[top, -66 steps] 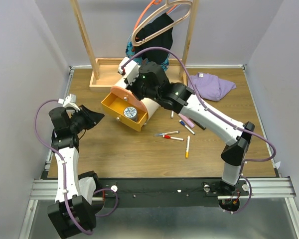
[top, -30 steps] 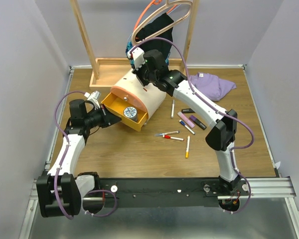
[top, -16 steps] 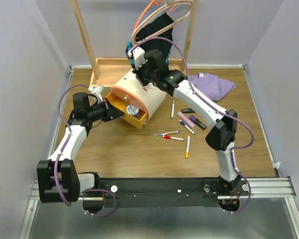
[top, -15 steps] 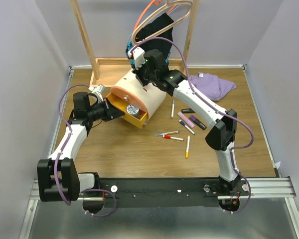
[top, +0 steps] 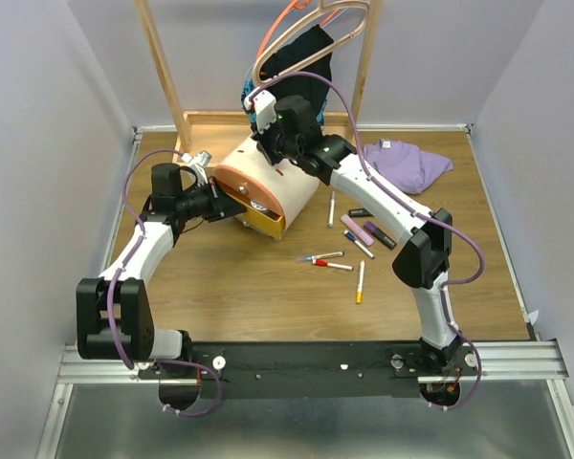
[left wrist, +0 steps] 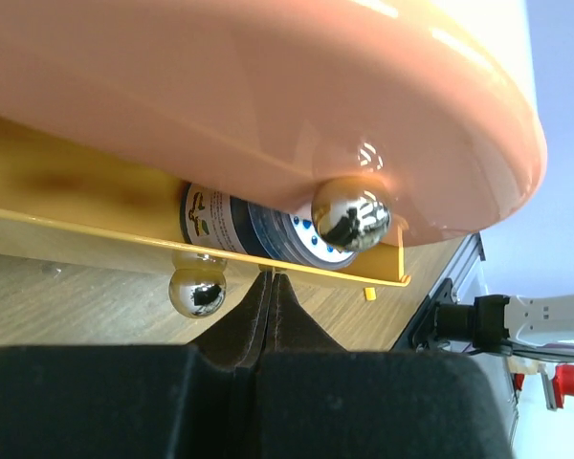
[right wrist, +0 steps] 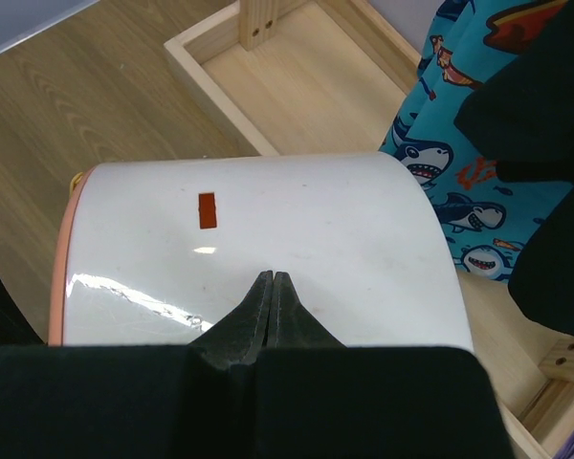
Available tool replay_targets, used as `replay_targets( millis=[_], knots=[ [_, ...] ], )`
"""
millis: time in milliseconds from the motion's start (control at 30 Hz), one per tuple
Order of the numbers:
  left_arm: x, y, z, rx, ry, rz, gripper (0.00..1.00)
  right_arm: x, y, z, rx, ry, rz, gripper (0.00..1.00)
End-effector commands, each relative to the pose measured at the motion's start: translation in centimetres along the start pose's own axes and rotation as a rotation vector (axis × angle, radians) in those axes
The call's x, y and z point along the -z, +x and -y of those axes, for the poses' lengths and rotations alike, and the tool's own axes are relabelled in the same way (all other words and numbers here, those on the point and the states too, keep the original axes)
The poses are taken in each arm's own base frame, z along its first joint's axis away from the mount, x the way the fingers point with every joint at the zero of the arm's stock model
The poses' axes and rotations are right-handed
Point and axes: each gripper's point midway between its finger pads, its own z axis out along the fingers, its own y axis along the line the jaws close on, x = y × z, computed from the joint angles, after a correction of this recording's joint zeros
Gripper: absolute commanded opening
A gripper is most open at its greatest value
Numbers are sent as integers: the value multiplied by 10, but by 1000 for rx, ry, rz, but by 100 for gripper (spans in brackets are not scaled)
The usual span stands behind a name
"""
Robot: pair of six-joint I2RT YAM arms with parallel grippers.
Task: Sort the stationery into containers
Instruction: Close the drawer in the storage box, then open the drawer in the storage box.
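Note:
The cream chest (top: 282, 182) lies on the table with its orange drawer front (left wrist: 268, 96) facing left. Its yellow drawer (top: 260, 218) sticks out only a little, and the blue-white tape roll (left wrist: 268, 229) lies inside. My left gripper (left wrist: 271, 277) is shut, its tips against the yellow drawer's front edge beside a metal knob (left wrist: 196, 290). My right gripper (right wrist: 271, 277) is shut and rests on the chest's cream top (right wrist: 297, 220). Several pens lie to the right: a white one (top: 331, 207), a pink marker (top: 357, 229), a red-capped one (top: 333, 265) and an orange-tipped one (top: 360, 282).
A purple cloth (top: 402, 163) lies at the back right. The wooden rack base (top: 210, 129) stands right behind the chest, with hangers and a shark-print garment (right wrist: 450, 143) above it. The side walls are close to both arms.
My left gripper has moved right and back against the yellow drawer, which has slid most of the way into the chest. The right gripper has stayed on the chest's top.

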Motion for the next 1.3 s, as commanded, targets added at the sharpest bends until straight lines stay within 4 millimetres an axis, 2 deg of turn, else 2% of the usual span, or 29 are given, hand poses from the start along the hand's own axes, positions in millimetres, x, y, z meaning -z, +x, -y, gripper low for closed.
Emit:
replay_targets(
  millis=[0, 267, 433, 567, 667, 700, 767, 800, 867, 967, 1000, 1033, 1067, 1100, 1133, 1167, 1267],
  knots=[
    [-7, -17, 10, -49, 33, 20, 0, -17, 72, -21, -28, -69, -206, 1],
    [-14, -29, 11, -82, 40, 35, 0, -18, 76, -23, -29, -79, -217, 1],
    [-16, -34, 9, -84, 29, 34, 4, -18, 77, -24, -31, -84, -219, 1],
    [-9, -30, 9, -76, -2, 12, 10, -17, 76, -26, -32, -87, -215, 1],
    [5, -22, 11, -50, -30, -3, 23, -16, 76, -23, -29, -79, -217, 1],
    [15, -15, 16, -38, -35, -14, 29, -14, 75, -23, -26, -77, -215, 1],
    [25, -4, 18, -39, -48, -37, 32, -13, 76, -21, -22, -74, -217, 1],
    [34, 6, 24, -22, -53, -61, 39, -12, 77, -22, -19, -73, -221, 1],
    [41, 19, 27, -8, -63, -86, 44, -11, 77, -21, -16, -72, -222, 1],
    [47, 30, 33, 20, -52, -79, 56, -9, 80, -22, -12, -72, -230, 1],
    [47, 22, 41, -7, -13, -39, 98, -9, 81, -22, -12, -72, -232, 1],
    [48, 19, 50, -23, 31, -24, 99, -9, 82, -22, -10, -71, -235, 1],
    [46, 21, 49, -4, 45, -10, 99, -9, 82, -22, -9, -73, -235, 1],
    [45, 9, 57, -42, 84, 40, 99, -10, 83, -22, -10, -72, -236, 1],
    [44, 8, 63, 29, 112, 39, 99, -9, 82, -22, -7, -73, -234, 1],
    [45, 4, 56, 73, 108, 57, 99, -9, 83, -22, -9, -73, -236, 1],
    [48, -13, 57, 105, 160, 115, 99, -9, 83, -23, -7, -77, -237, 1]
  ],
)
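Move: Just past the left hand's closed fingertips is the still partly open yellow drawer, its middle about 2 cm ahead, 1 cm to the left and 2 cm below. The storage box's middle lies some 8 cm ahead and 8 cm to the right of that hand, at about its height; the round tin in the drawer is about 3 cm ahead, 4 cm right and 2 cm lower. From the right hand, the drawer lies roughly 13 cm back, 5 cm left and 10 cm below. Pushing on with its shut fingertips against the yellow drawer's front, to the right of the knob, the left hand creeps about 2 cm forward and slightly right, towards the box. It then pulls back off the front about 7 cm while rising about 4 cm, its fingers opening wide. The right hand stays at the box's top with closed fingers, seeming to rest there. ##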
